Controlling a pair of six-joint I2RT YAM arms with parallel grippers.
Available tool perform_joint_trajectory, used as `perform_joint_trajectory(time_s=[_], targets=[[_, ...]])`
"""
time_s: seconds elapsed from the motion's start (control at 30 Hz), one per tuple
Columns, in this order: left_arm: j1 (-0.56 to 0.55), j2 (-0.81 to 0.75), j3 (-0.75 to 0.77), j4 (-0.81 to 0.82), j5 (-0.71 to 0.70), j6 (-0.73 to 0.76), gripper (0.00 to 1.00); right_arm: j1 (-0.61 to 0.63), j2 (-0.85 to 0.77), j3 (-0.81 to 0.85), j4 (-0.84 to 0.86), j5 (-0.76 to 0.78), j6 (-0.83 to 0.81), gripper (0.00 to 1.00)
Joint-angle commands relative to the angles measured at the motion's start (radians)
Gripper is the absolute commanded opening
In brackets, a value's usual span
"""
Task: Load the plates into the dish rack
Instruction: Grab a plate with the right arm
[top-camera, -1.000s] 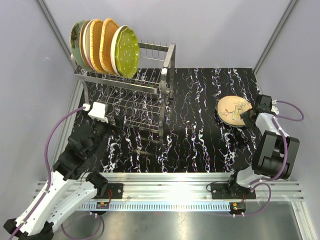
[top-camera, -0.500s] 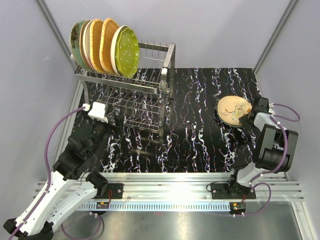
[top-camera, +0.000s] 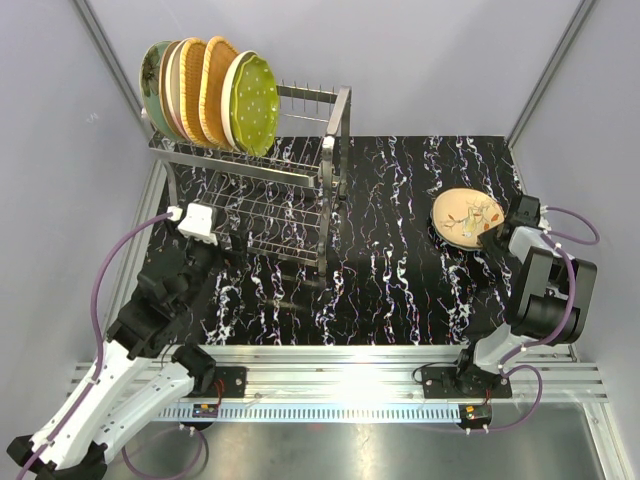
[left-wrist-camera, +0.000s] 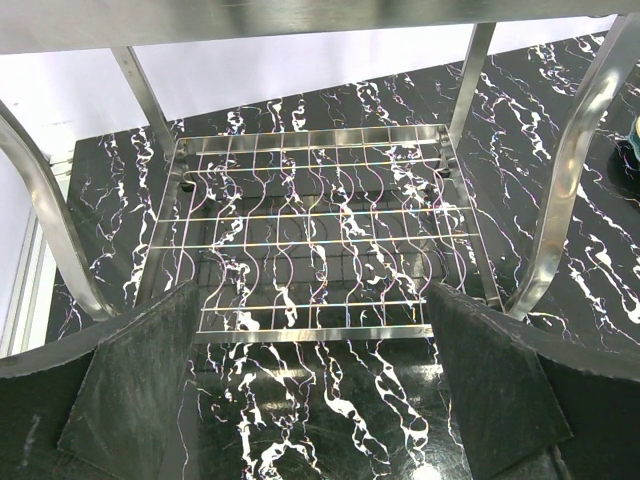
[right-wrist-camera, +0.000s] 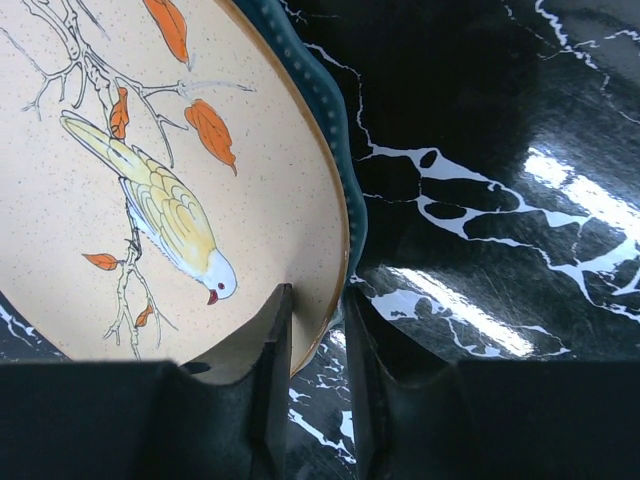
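A beige plate (top-camera: 465, 214) with a painted bird and orange leaves lies on a teal plate on the black marble table at the right. My right gripper (top-camera: 492, 232) pinches its near rim: one finger rests on the plate's face, the other outside the rim (right-wrist-camera: 318, 295). Several plates (top-camera: 205, 95) stand upright in the left of the top tier of the dish rack (top-camera: 290, 170), the lime dotted one (top-camera: 255, 105) rightmost. My left gripper (top-camera: 232, 243) hangs open and empty in front of the rack's lower wire shelf (left-wrist-camera: 320, 330), its fingers wide apart (left-wrist-camera: 312, 300).
The rack's upright steel legs (left-wrist-camera: 565, 170) and looped handle (left-wrist-camera: 45, 220) flank the left gripper. Free upright prongs (top-camera: 305, 100) remain on the right of the rack's top tier. Grey walls enclose the table on three sides.
The right gripper's fingers have narrowed onto the beige plate's rim, and the plate has shifted slightly away. The left arm has not moved.
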Motion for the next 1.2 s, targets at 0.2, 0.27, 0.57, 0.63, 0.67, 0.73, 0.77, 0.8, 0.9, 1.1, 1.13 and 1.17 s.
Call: perform_joint_trajectory(time_s=[0.2,0.27,0.57,0.63,0.67,0.73,0.77,0.8,0.9,1.1,1.13,1.17], targets=[[-0.004,0.008,-0.001,0.056,-0.022,0.009,0.99,0.033,0.029,-0.032,0.012,-0.107,-0.096,0.03],[-0.004,0.009,-0.001,0.054,-0.025,0.012,0.99,0.061,0.018,-0.033,0.006,-0.099,-0.109,0.01],[-0.005,0.025,-0.002,0.053,-0.033,0.012,0.99,0.190,0.006,0.019,-0.046,-0.102,-0.155,0.01],[-0.004,0.025,-0.002,0.052,-0.038,0.014,0.99,0.208,0.009,0.022,-0.049,-0.130,-0.159,0.01],[-0.004,0.028,-0.004,0.052,-0.038,0.014,0.99,0.214,0.014,0.025,-0.049,-0.138,-0.162,0.01],[-0.004,0.029,-0.002,0.052,-0.039,0.015,0.99,0.228,0.020,0.026,-0.051,-0.156,-0.175,0.00],[-0.004,0.031,-0.002,0.051,-0.041,0.015,0.99,0.231,0.021,0.028,-0.054,-0.164,-0.182,0.00],[-0.004,0.032,-0.002,0.052,-0.041,0.014,0.99,0.233,0.021,0.029,-0.054,-0.170,-0.189,0.00],[-0.005,0.038,-0.001,0.049,-0.044,0.015,0.99,0.236,0.017,0.039,-0.092,-0.196,-0.218,0.02],[-0.004,0.041,-0.002,0.049,-0.051,0.017,0.99,0.236,-0.034,0.031,-0.146,-0.156,-0.232,0.02],[-0.004,0.043,-0.001,0.048,-0.051,0.017,0.99,0.236,-0.040,0.031,-0.150,-0.150,-0.231,0.03],[-0.004,0.044,-0.002,0.049,-0.050,0.015,0.99,0.236,-0.046,0.031,-0.153,-0.141,-0.229,0.02]])
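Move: At the right hand's fingertips is the near right rim of the bird plate, already pinched; that plate's middle lies about 5 cm ahead and 6 cm to the left, at roughly fingertip height. A teal plate sits right under it, its middle some 4 cm ahead, 6 cm left and 2 cm lower. The dish rack's middle stands some 52 cm left and 6 cm ahead. From the left hand the bird plate is roughly 50 cm right, 14 cm ahead and 25 cm below. Keeping its pinch on the bird plate's near right rim, the right hand eases about 2 cm forward, sweeps roughly 10 cm left towards the rack at an unchanged low height, and comes back a little at the end. It turns some 25 degrees counter-clockwise along the way, dragging the bird plate with the teal plate under it across the table. ##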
